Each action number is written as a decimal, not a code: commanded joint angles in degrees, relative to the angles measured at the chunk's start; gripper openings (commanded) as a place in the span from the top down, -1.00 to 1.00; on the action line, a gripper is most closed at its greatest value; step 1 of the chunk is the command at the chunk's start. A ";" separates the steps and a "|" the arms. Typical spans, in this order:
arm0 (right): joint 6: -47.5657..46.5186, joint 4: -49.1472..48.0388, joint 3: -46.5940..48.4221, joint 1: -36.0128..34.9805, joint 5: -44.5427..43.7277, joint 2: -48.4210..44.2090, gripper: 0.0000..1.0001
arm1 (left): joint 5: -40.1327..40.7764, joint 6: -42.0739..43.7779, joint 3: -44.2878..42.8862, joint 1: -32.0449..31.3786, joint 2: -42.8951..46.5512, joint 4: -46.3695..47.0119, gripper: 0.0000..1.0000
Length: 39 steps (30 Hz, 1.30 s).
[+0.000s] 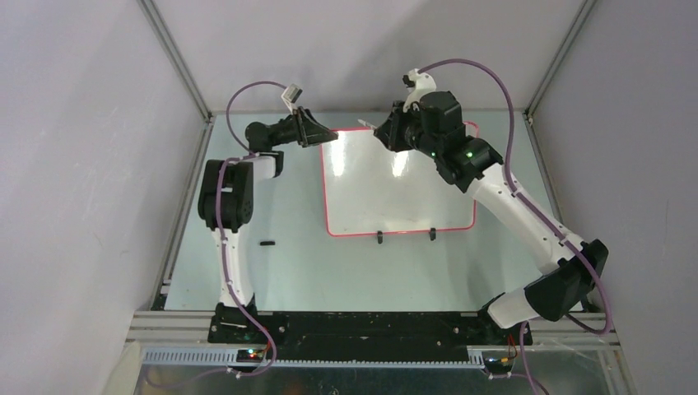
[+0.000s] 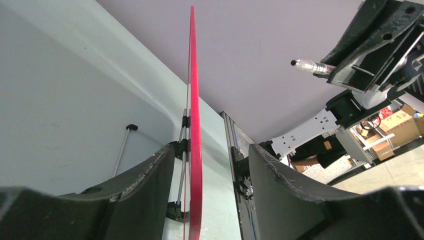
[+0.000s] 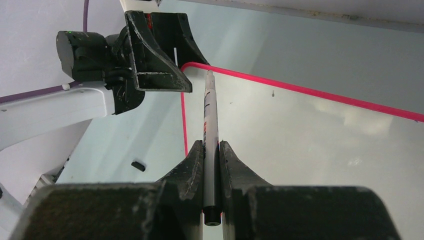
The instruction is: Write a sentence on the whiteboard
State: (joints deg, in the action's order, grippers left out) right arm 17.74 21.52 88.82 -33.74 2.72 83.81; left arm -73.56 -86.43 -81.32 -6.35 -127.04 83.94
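Observation:
The whiteboard (image 1: 399,193) stands propped up on the table, glossy white with a thin red rim (image 2: 195,150). Its face looks plain white and no sentence is in view. My left gripper (image 1: 333,134) is at the board's far left corner, open; in the left wrist view its jaws (image 2: 210,147) straddle the red rim with a gap on each side. My right gripper (image 3: 211,145) is shut on a grey marker (image 3: 210,120), whose tip points at that same corner, just above the board (image 3: 300,130). The marker (image 2: 310,65) also shows in the left wrist view, sticking out of the right gripper.
A small black marker cap (image 1: 267,243) lies on the table left of the board. Two black clip feet (image 1: 380,237) sit on the board's near edge. Aluminium frame rails and grey walls close in the table on both sides and at the back.

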 commanded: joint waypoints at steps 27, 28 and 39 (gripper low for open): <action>0.14 7.90 10.26 -15.02 -21.50 6.40 1.00 | 1.79 2.81 3.64 1.23 5.50 3.86 1.00; 0.18 7.92 9.83 -15.41 -21.69 6.34 1.00 | 1.77 2.84 3.69 1.24 5.58 3.86 1.00; 1.91 5.73 8.41 -18.85 -24.69 6.89 1.00 | 2.40 3.60 4.21 1.18 6.07 3.86 1.00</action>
State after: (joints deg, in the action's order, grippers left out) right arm 18.55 30.87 97.30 -50.89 -18.57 91.39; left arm -71.02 -83.33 -77.56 -5.23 -125.54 84.88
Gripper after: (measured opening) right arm 0.149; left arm 0.045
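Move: The left gripper's open fingers already straddle the rim at the whiteboard's upper left corner, which lies about 1 cm ahead, 1 cm left and 1 cm below. The marker tip in the right gripper is roughly 7 cm to its right, 3 cm back and 9 cm higher. From the right gripper the same corner is about 7 cm ahead, 12 cm left and 11 cm below; the board's middle is some 7 cm right, 1 cm back and 22 cm below. Close the left gripper on the rim at the whiteboard's upper left corner, front and back, after easing it about 1 cm left. Meanwhile carry the held marker some 6 cm left and 4 cm back towards that corner, rising slightly before sinking to finish lower, and roll the right wrist about 10 degrees, left side down. Keep the tip clear of the writing face. ##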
